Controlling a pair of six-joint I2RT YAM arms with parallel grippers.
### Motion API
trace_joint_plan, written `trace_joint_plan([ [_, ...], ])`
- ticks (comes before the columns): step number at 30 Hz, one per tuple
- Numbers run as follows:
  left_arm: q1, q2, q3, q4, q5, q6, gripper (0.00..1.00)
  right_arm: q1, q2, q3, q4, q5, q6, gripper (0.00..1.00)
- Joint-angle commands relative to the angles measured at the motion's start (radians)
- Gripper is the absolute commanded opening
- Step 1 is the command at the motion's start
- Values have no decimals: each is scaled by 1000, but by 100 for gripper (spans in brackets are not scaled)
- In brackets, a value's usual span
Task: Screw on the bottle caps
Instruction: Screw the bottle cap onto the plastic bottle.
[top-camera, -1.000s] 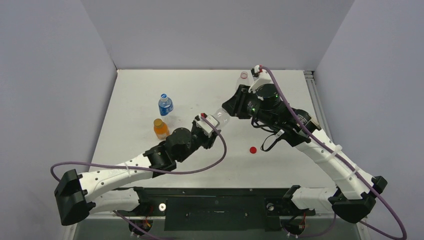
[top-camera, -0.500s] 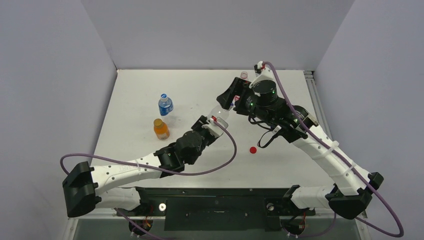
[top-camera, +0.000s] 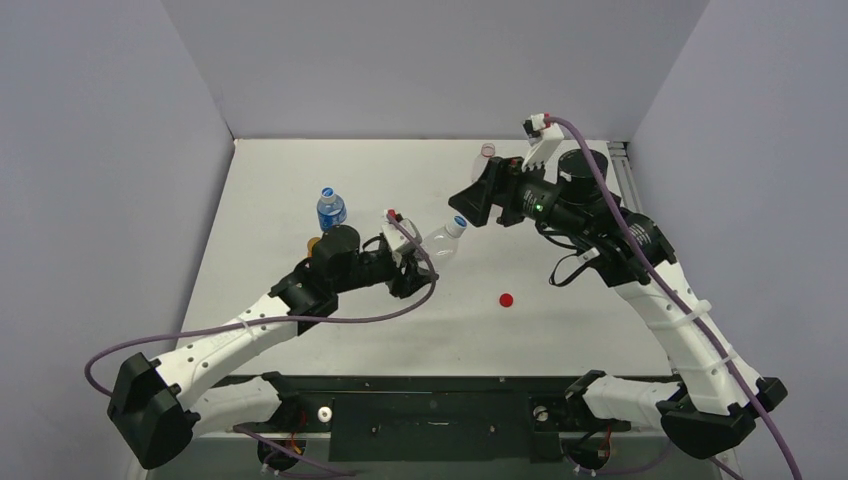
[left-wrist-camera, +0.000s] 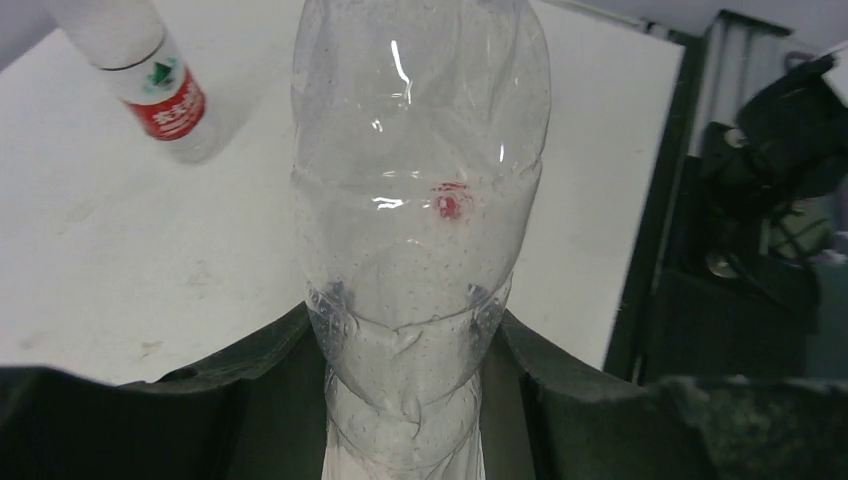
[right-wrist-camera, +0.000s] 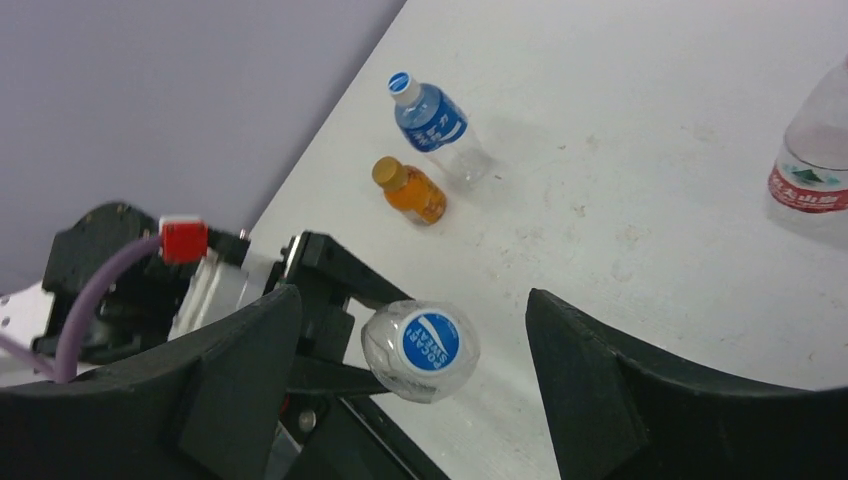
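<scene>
My left gripper is shut on the lower body of a clear empty bottle, which it holds tilted above the table. In the left wrist view the bottle fills the middle, pinched between the dark fingers. A blue-and-white cap sits on its neck. My right gripper is open, its fingers standing wide on either side of that cap and not touching it. A loose red cap lies on the table.
A blue-labelled bottle with a blue-and-white cap and a small orange bottle with an orange-gold cap stand at the left. A red-labelled clear bottle stands at the back.
My right gripper has opened off the cap and risen a little. My left arm has swung round, with the clear bottle still in its grip.
</scene>
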Motion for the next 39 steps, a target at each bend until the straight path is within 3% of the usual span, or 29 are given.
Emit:
trace_joint_plan([
  [1, 88, -46, -28, 138, 462, -215, 0, -13, -51, -47, 34, -234, -127, 77],
  [6, 107, -57, -56, 203, 566, -289, 0, -10, -69, -99, 63, -378, -139, 72],
  [13, 123, -63, -85, 274, 593, -350, 0, 12, -74, -122, 81, -393, -142, 58],
  [21, 132, -47, -90, 296, 602, -369, 0, 40, -77, -118, 68, -375, -158, 50],
  [29, 132, -31, -83, 277, 581, -355, 0, 60, -72, -94, 44, -305, -158, 19],
  [31, 131, -36, -78, 246, 523, -328, 0, 70, -71, -87, 34, -255, -149, 11],
  [34, 108, -70, -73, 201, 270, -271, 0, 81, -63, -79, 24, -171, -103, 0],
  [37, 48, -121, -93, 193, 10, -179, 0, 89, -36, -64, 1, -94, -33, 0],
  [39, 10, -154, -106, 206, -235, -132, 0, 91, -1, -36, -36, -41, 4, 0],
])
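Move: The blue-and-white cap, already on the neck of the clear bottle in the left hand, is about level fore and aft with the open right fingers, some 2 cm left and 6 cm below. From that hand, the loose red cap lies roughly 4 cm ahead, 10 cm right and 39 cm down; the red-label bottle stands about 34 cm ahead, 8 cm right, 29 cm down. From the left hand, the blue-and-white cap is about 2 cm ahead, 6 cm right and 10 cm up. The right fingers close onto the blue-and-white cap and pinch it, after the hand travels back about 7 cm, down and a little left, turning some 25 degrees counter-clockwise. The left hand, keeping its grip on the bottle, draws back about 7 cm and up 3, swinging clockwise; then both ease forward 2–3 cm together, their wrists partly turning back. ##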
